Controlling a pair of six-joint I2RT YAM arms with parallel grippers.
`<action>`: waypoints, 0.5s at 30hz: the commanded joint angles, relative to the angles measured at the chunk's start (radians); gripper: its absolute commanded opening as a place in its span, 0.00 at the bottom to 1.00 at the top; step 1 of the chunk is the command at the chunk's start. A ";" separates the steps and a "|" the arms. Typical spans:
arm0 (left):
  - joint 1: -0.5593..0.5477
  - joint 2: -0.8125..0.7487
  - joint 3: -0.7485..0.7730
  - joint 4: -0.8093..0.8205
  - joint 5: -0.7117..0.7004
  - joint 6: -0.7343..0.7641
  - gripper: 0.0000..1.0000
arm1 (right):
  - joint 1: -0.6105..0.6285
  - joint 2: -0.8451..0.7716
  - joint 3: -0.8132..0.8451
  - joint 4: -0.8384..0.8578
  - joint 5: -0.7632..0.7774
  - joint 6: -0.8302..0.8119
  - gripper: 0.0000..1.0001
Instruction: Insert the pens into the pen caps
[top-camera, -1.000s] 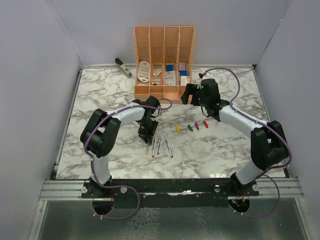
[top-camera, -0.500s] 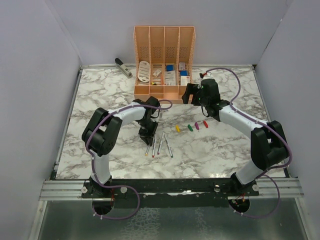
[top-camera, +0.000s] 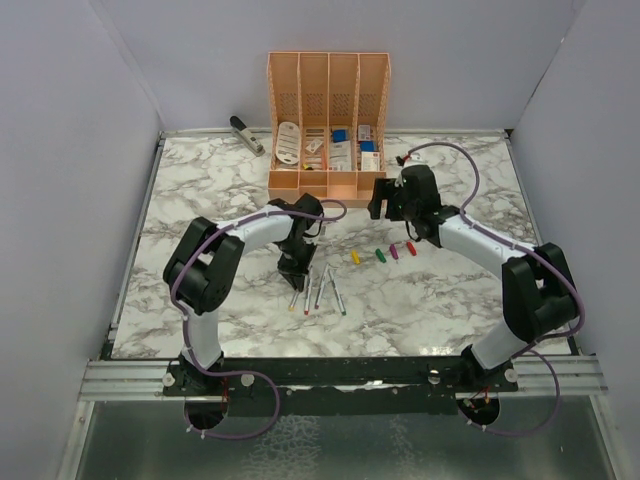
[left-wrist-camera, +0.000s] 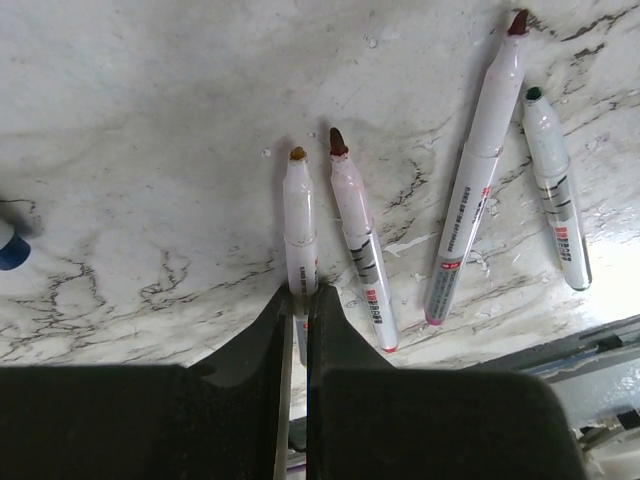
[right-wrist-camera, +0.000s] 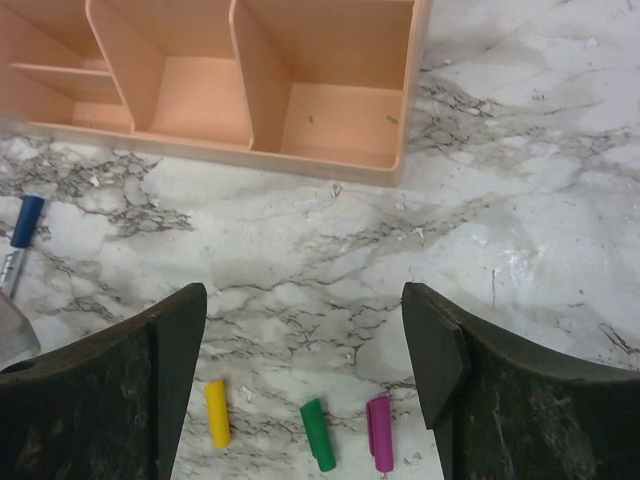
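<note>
Several white pens (top-camera: 318, 288) lie side by side on the marble. In the left wrist view the yellow-tipped pen (left-wrist-camera: 299, 215) is leftmost, with a brown-tipped pen (left-wrist-camera: 355, 240), a dark-red-tipped pen (left-wrist-camera: 480, 190) and a green-tipped pen (left-wrist-camera: 555, 185) to its right. My left gripper (left-wrist-camera: 300, 292) is shut on the lower barrel of the yellow-tipped pen, which lies on the table. The pen caps sit in a row: yellow (right-wrist-camera: 217, 413), green (right-wrist-camera: 318, 434), purple (right-wrist-camera: 379, 432), and red (top-camera: 410, 247). My right gripper (right-wrist-camera: 303, 300) hangs open above and behind them, holding nothing.
The peach desk organiser (top-camera: 328, 120) stands at the back, its front wall (right-wrist-camera: 330, 160) just beyond my right gripper. A grey stapler (top-camera: 246, 135) lies back left. A blue-capped item (right-wrist-camera: 25, 222) rests on the marble between the arms.
My left jaws have closed onto the yellow-tipped pen. My right gripper has shifted slightly nearer, towards the caps, staying open.
</note>
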 joint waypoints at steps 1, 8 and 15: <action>-0.003 -0.014 -0.025 0.080 -0.227 0.017 0.00 | -0.003 -0.049 -0.040 -0.018 -0.013 -0.065 0.78; -0.002 -0.131 0.012 0.084 -0.288 0.000 0.00 | 0.034 -0.067 -0.072 0.000 -0.037 -0.116 0.70; -0.003 -0.240 0.061 0.116 -0.318 0.000 0.00 | 0.098 -0.027 -0.048 -0.020 -0.054 -0.162 0.56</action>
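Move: About 7 cm ahead and 12 cm to the right of the left hand, which already grips the orange-ended pen at table level, lies the yellow cap. The red-ended pen is 2 cm right of that hand and level with it; the blue capped pen lies some 8 cm ahead and 4 cm left. From the right hand the yellow cap is roughly 12 cm back, 4 cm left and 10 cm below, with the green cap also 12 cm back but 1 cm right. Sweeping forward about 5 cm and then climbing some 4 cm, the left hand keeps its pinch on the orange-ended pen and tips its fingers forward by about 20 degrees, away from the red-ended pen. The right hand, empty, draws back 3 cm, sinking a little and shifting slightly left towards the yellow cap as its fingers partly close and it turns a little counter-clockwise. ##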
